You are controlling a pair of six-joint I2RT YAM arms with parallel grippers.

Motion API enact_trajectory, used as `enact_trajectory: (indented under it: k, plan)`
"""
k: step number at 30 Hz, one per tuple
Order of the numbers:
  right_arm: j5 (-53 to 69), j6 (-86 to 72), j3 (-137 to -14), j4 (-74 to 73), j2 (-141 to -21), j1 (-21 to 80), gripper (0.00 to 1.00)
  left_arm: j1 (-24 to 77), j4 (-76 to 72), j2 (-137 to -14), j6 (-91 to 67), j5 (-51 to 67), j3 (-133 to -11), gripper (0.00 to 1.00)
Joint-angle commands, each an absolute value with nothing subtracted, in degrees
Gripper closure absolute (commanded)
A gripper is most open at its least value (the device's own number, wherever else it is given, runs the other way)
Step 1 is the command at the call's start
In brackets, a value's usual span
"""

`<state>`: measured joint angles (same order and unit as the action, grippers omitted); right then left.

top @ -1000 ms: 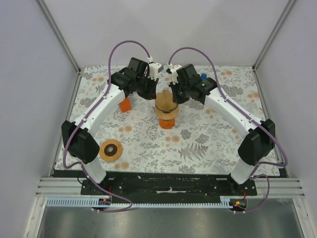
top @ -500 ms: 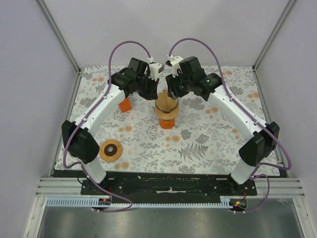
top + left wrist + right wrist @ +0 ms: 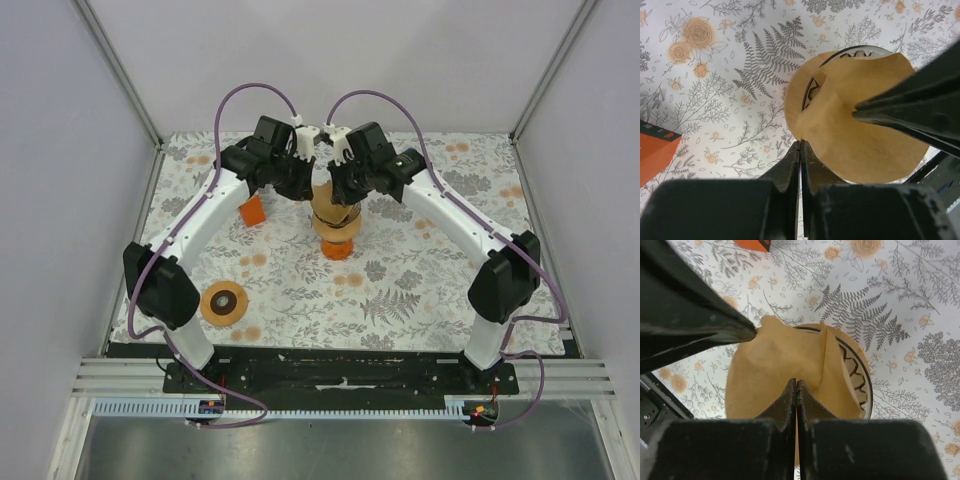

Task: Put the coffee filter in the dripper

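Note:
A brown paper coffee filter (image 3: 860,135) stands as an opened cone over the dripper (image 3: 338,238), whose dark ribbed rim (image 3: 856,375) shows beside it. My left gripper (image 3: 801,143) is shut on the filter's near edge. My right gripper (image 3: 797,381) is shut on the opposite wall of the filter (image 3: 775,360), with paper showing between its fingers. In the top view both grippers, left (image 3: 316,190) and right (image 3: 344,192), meet over the filter (image 3: 330,203) at the back middle of the table.
An orange block (image 3: 251,211) lies left of the dripper, under the left arm. An orange disc with a dark centre (image 3: 224,302) sits at the front left. The floral tablecloth (image 3: 420,290) is walled on three sides.
The right arm swung left from beside the dripper and its gripper now sits on the filter. The left gripper and the filter have stayed in place.

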<state>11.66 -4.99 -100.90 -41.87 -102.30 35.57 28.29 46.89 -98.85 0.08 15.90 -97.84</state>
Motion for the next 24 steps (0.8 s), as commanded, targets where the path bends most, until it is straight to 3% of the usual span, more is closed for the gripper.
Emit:
enact_trajectory:
  k: [1,8,12,17,24]
  plan:
    - [9.59,-6.24,-103.36,-45.17,-106.61,35.86,1.00,29.09,44.21,-97.03,0.62,18.28,-98.61,0.89]
    - [5.98,-5.10,-105.12,-48.60,-110.65,37.53,1.00,27.16,42.81,-94.13,-3.16,19.68,-98.88,0.53]
    - [2.99,-5.01,-105.64,-49.92,-111.80,38.76,1.00,26.02,40.53,-92.11,-7.54,21.79,-95.99,0.43]
    - [1.76,-5.19,-106.43,-50.54,-113.11,39.55,1.00,25.49,35.08,-89.30,-16.24,23.29,-89.66,0.41]
    - [0.35,-5.27,-107.93,-51.50,-115.75,40.43,1.00,25.49,30.50,-88.94,-22.41,23.99,-82.62,0.46]
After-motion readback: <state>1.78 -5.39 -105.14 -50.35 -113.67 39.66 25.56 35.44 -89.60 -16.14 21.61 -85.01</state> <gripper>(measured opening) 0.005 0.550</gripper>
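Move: The coffee filter's middle lies some 4 cm below the closed right fingertips, about 1 cm back and 1 cm left; its left edge is still pinched by the left gripper. The dripper under it stands about 8 cm below the right fingertips and 2 cm back, and from the left ones 6 cm right, 2 cm back and 8 cm down. The orange filter box is about 14 cm left of the left hand, 5 cm ahead, far below. Drive the closed right fingers down about 8 cm into the dripper, tipping them some 15 degrees steeper, pushing the filter down ahead of them, and finish with the tips inside against its paper. Meanwhile open the left gripper to just over half, let go of the filter's edge, lift that hand about 3 cm, then draw it slightly back and part-way down, its fingers tilting flatter. ##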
